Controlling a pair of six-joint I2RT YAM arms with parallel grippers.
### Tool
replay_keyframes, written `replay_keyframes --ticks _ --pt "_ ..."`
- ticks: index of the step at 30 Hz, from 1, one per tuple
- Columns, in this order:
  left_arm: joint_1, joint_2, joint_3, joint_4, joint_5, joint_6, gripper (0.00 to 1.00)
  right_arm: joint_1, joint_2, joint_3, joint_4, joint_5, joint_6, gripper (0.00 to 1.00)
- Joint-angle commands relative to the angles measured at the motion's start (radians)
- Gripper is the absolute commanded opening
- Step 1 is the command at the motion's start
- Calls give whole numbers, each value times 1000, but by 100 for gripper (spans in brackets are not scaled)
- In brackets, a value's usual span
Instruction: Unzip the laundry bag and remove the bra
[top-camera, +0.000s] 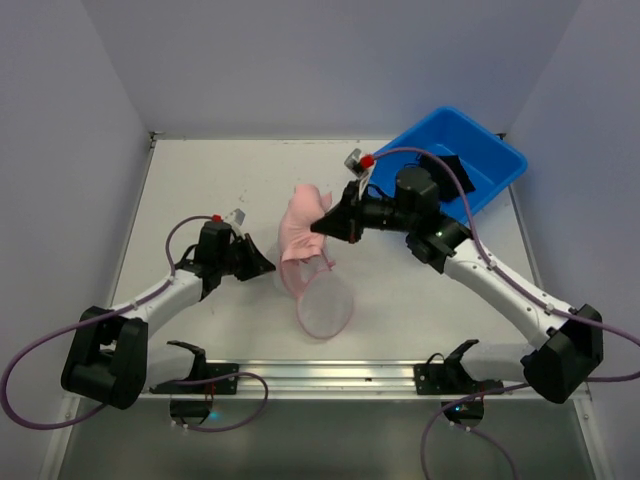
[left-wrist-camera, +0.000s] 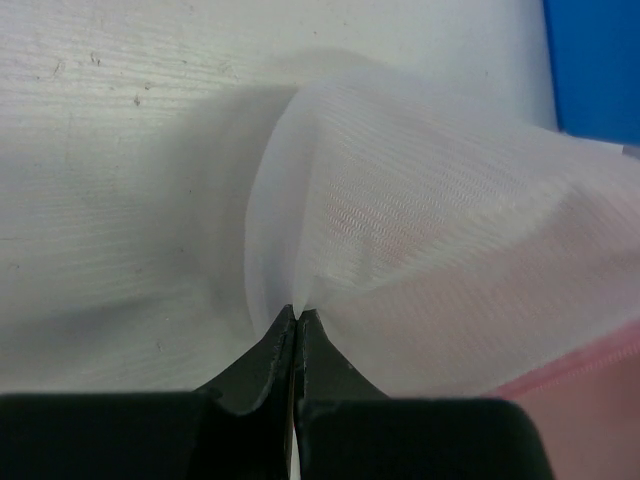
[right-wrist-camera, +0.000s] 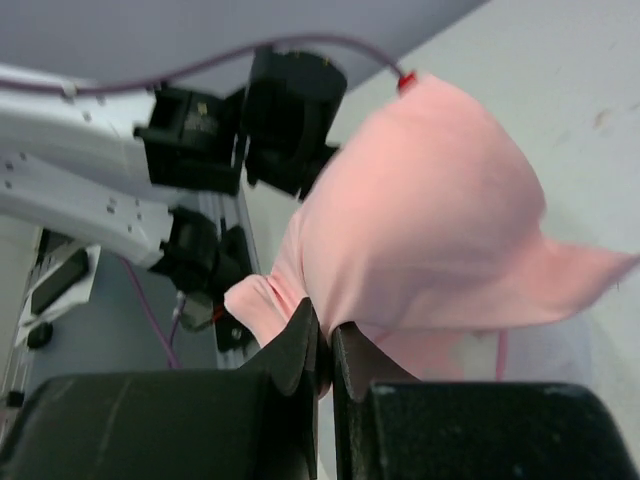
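Observation:
The white mesh laundry bag with pink trim lies open at the table's middle, its round mouth toward the near edge. My left gripper is shut on a fold of its white mesh at the bag's left side. The pink bra is lifted out above the bag. My right gripper is shut on the bra's fabric, which fills the right wrist view. Part of the bra's lower end still hangs at the bag's mouth.
A blue plastic bin stands at the back right, behind the right arm, with a dark item inside. Its blue edge shows in the left wrist view. The metal rail runs along the near edge.

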Motion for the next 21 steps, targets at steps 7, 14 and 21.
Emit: replay_keyframes --ticks 7,14,21 --pt "7 -26 -30 -12 21 -2 0 -263 -60 366 -88 267 -6 0" --pt "7 -29 -34 -5 30 -2 0 -496 -5 441 -183 402 -23 0" --pt "7 -31 -38 -8 40 -2 0 -657 82 352 -191 485 -16 0"
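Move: The blue bin, where the pink garment in the right hand is being taken, lies about 24 cm ahead and 27 cm to the right of that hand, some 24 cm below it. The black bra lies inside, about 22 cm ahead, 27 cm to the right and 26 cm down. The laundry bag sits some 25 cm below, about 4 cm ahead and 2 cm left. From the left hand the bin is about 21 cm ahead and 35 cm right, about level in height. Still pinching the pink garment, the right hand swings fast up, forward and increasingly right, away from the laundry bag towards the blue bin, rising about 18 cm before sinking some 6 cm. It ends roughly 25 cm further right and 20 cm further forward, turning clockwise about 60 degrees so the fingers swing from leftward to forward-left. The left hand keeps its pinch on the bag's edge, nearly still. ##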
